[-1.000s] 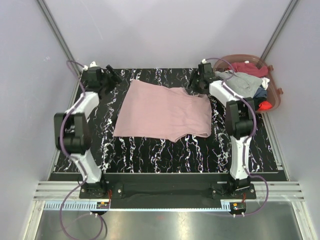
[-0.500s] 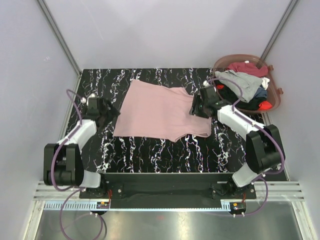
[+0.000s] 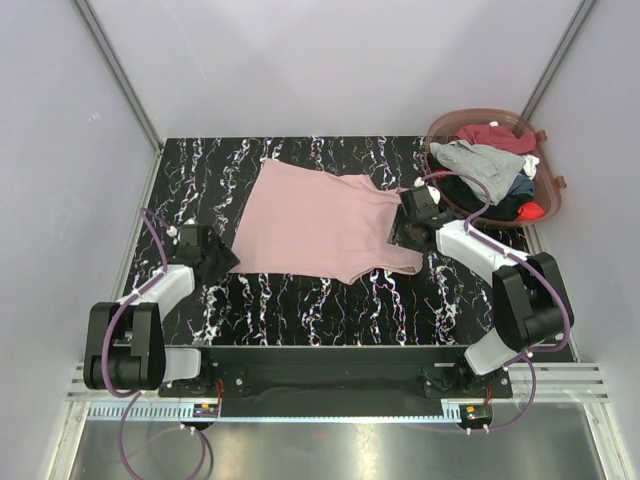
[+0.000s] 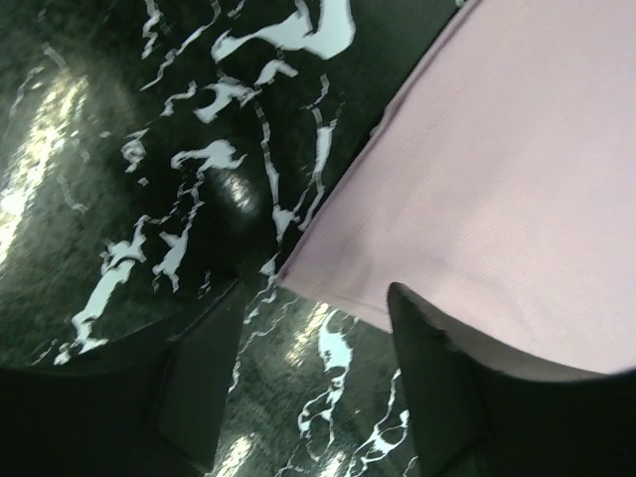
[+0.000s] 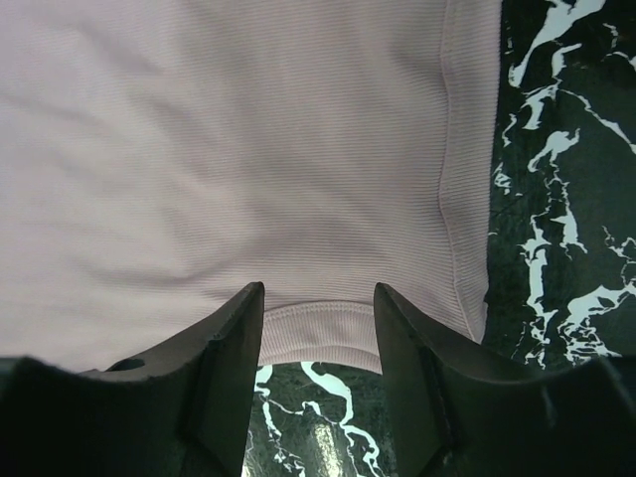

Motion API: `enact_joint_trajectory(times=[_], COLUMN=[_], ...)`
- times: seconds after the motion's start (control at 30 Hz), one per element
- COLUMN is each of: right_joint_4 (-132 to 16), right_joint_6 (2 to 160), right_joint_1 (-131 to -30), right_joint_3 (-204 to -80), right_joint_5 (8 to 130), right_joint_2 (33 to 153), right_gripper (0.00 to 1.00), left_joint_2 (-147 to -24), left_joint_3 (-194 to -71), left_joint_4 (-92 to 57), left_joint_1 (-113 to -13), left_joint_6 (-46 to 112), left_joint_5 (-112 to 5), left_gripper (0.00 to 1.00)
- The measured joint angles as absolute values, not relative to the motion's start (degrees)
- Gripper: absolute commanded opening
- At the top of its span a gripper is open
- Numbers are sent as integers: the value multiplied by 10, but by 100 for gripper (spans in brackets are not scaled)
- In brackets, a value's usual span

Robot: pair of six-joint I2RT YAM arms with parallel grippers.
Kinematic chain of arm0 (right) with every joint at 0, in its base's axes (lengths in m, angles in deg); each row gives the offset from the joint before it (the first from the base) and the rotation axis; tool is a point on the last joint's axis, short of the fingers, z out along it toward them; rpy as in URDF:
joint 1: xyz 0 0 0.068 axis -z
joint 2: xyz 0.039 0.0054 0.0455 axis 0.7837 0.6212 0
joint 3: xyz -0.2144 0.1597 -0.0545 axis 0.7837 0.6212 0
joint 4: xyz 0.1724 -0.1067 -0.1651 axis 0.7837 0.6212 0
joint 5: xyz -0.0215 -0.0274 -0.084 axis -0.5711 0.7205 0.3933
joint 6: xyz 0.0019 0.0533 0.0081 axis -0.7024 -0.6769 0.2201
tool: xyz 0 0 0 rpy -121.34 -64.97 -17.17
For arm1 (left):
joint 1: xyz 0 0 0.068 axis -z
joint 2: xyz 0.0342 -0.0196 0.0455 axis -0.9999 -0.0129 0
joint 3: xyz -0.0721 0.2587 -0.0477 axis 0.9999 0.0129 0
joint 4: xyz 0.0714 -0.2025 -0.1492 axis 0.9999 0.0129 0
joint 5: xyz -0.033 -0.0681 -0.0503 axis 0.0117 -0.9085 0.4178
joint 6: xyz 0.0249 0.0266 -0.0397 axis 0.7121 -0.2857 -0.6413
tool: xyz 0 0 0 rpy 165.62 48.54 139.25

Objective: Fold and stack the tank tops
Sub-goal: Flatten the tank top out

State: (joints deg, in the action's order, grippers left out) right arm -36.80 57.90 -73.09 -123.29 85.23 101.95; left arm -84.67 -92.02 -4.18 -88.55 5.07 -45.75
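Observation:
A dusty pink tank top (image 3: pixel 320 220) lies spread flat on the black marbled table (image 3: pixel 300 300). My left gripper (image 3: pixel 215 258) sits low at its near left corner. In the left wrist view the jaws (image 4: pixel 316 298) stand open; the corner of the pink top (image 4: pixel 497 179) lies just ahead, and the right finger (image 4: pixel 437 378) overlaps its hem. My right gripper (image 3: pixel 410 222) is at the top's right edge. Its open jaws (image 5: pixel 318 293) straddle a ribbed hem of the pink cloth (image 5: pixel 248 149), which lies flat between the fingers. Other tank tops, grey (image 3: pixel 485 160), maroon (image 3: pixel 495 135) and black (image 3: pixel 480 195), lie heaped at the back right.
The heap fills a round brownish translucent basket (image 3: pixel 550 170) at the table's far right corner, with a bit of red (image 3: pixel 532 211) at its near side. Grey walls close in the table on three sides. Both arm bases sit at the near edge.
Both arms have swung from the far side of the table toward me. The left gripper came down to the top's near left corner and narrowed; the right moved to its right edge.

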Motion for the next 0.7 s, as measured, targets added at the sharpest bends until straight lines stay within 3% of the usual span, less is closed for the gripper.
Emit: enact_joint_trajectory(times=[0.03,0.27,0.3,0.4,0.47,0.7], right_joint_4=[-368,-356,-355,-353,-350,-322], right_joint_6=[577,559,557,551,548,549], right_joint_1=[-731,-730,-729,-724,-719,-690], right_joint_3=[-1233,-1265,-1274,-1298,-1313,-1419], right_joint_5=[859,912,920,932,935,961], right_joint_2=[1019,1051,1058,1075,1085,1161], right_gripper=[55,56,56,56,56,56], left_joint_2=[-848,-883,-890,-906,-908,-844], left_joint_3=[-920,-923,-924,-929,-932,-881], left_joint_4=[-49,-84,-94,-107,-110,-106], left_joint_1=[-886,-884,-884,-885,-887,-962], left_joint_6=[52,51,50,47,49,33], left_joint_5=[-460,-462,-464,-467,-466,-465], left_gripper=[61,31,18,4,0,0])
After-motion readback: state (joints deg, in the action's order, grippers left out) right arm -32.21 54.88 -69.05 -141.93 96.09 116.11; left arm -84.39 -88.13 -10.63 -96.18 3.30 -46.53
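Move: The tank top's near-left corner is about 2 cm ahead of the left hand and 1 cm below; its far-left corner is some 25 cm ahead and 10 cm right. From the right hand the far-right corner is roughly 13 cm ahead, 1 cm right and 5 cm below, the near-right corner 4 cm back and 5 cm right, and the clothes basket 17 cm ahead, 22 cm right. Left fingers pinch the near-left corner, dragging it 4 cm left; open right hand advances 8 cm towards far-right corner. ##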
